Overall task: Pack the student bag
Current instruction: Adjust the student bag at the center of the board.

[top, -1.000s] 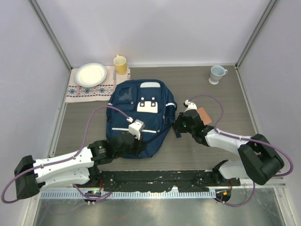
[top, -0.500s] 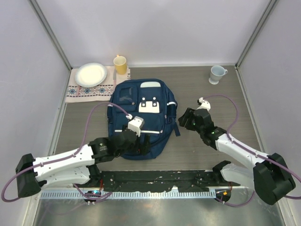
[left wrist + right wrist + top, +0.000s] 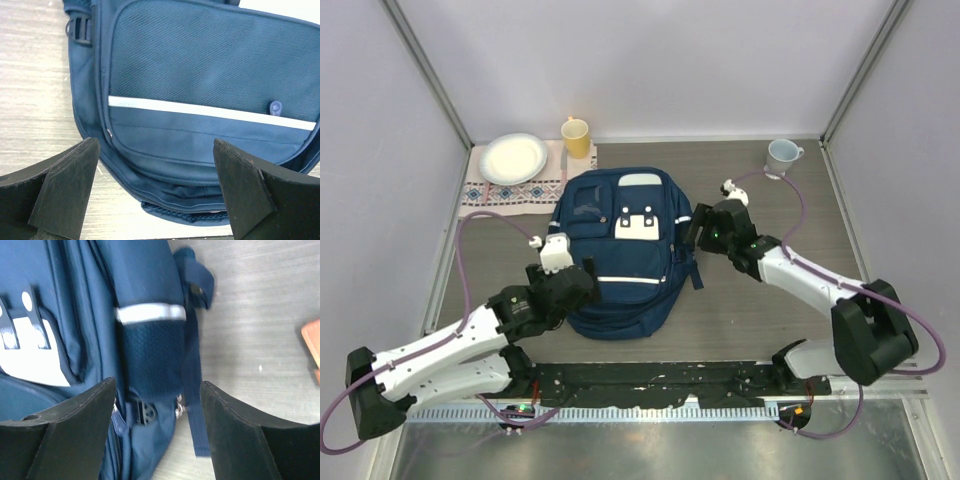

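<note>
The student bag (image 3: 620,250) lies flat in the middle of the table, navy with white stripes and a white buckled flap. My left gripper (image 3: 585,282) stands open at its lower left edge. In the left wrist view the gripper (image 3: 155,200) has its jaws spread wide, with the bag (image 3: 210,100) and its zipped bottom seam ahead of them, untouched. My right gripper (image 3: 694,232) is open at the bag's right side. In the right wrist view the gripper (image 3: 157,425) has a dark strap (image 3: 192,390) and the side pocket lying between its spread fingers, which hold nothing.
A white plate (image 3: 513,157) rests on a patterned cloth (image 3: 495,195) at the back left, with a yellow mug (image 3: 576,136) beside it. A pale blue mug (image 3: 781,157) stands at the back right. A brown object (image 3: 312,347) lies right of the bag.
Both grippers have opened. The left gripper drew back left off the bag's lower part. The right gripper rose at the bag's right side and moved slightly further back.
</note>
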You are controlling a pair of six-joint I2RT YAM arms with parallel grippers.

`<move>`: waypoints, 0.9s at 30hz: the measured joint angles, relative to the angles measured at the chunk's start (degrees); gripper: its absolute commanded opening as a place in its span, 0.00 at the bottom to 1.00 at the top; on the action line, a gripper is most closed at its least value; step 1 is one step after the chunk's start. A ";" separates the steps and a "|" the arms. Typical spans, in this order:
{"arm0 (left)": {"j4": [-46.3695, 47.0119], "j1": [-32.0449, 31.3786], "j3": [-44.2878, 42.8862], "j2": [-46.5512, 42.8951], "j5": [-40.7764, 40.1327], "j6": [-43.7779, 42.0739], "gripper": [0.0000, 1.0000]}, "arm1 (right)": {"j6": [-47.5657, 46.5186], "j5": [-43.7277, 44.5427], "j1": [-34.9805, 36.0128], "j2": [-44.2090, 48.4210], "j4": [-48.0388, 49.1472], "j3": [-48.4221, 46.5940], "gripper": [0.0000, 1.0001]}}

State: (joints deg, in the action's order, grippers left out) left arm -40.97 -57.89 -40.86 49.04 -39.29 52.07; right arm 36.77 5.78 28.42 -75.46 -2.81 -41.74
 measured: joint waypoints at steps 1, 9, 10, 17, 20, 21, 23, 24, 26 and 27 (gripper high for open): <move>-1.01 0.28 0.22 -0.22 -0.20 1.53 1.00 | -0.28 -0.15 -0.15 -1.44 0.04 -1.57 0.76; -5.49 0.57 3.87 -2.25 -0.09 9.77 1.00 | -2.45 -2.36 -4.66 -16.17 -0.17 -14.53 0.73; -5.49 0.61 4.68 -2.73 0.07 10.69 1.00 | -2.51 -2.95 -5.29 -17.46 -0.20 -15.06 0.66; 1.05 1.11 14.86 -6.86 4.13 14.08 1.00 | 0.07 -16.33 -10.16 -22.58 7.32 -13.44 0.01; 6.08 2.10 18.18 -7.43 5.90 14.84 1.00 | 2.80 -19.71 -12.22 -21.44 12.85 -9.03 0.01; 7.23 2.69 18.58 -7.19 6.43 14.88 1.00 | 3.89 -20.09 -12.87 -20.15 14.78 -6.58 0.01; 9.44 3.93 18.58 -5.62 7.43 14.47 0.99 | 5.70 -19.93 -13.99 -16.24 16.35 -1.51 0.01; 10.95 4.85 18.34 -4.28 8.04 13.84 1.00 | 6.91 -18.91 -14.36 -13.33 17.05 1.49 0.01; 13.55 7.69 16.61 -0.37 9.97 11.47 1.00 | 8.98 -16.50 -14.73 -6.19 18.23 8.35 0.01; 14.82 9.29 15.26 2.16 11.10 10.19 1.00 | 10.43 -15.13 -14.88 -1.75 18.18 12.24 0.01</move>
State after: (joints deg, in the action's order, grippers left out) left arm -26.15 -48.60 -25.61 51.20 -28.18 62.26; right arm 47.20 -9.34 13.54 -77.21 15.38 -29.50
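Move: For my right hand, the student bag's right edge by its white band lies about 8 cm ahead, 1 cm left and 4 cm below. The bag's white patch is some 13 cm left and 5 cm ahead, and the brown notebook roughly 15 cm right and 4 cm ahead. The bag's lower left edge lies about 3 cm left of my left hand, 1 cm ahead and 9 cm below; the white stripe's middle is some 8 cm right and 6 cm ahead. My right hand reaches about 8 cm forward, dips a little and shuts on the bag's right edge by the white band, then, keeping the pinch, pulls back and to the right while rolling its left side up. My left hand, still wide open, sinks some 8 cm to the bag's lower left edge, swinging slightly back and left, then forward and right again. ##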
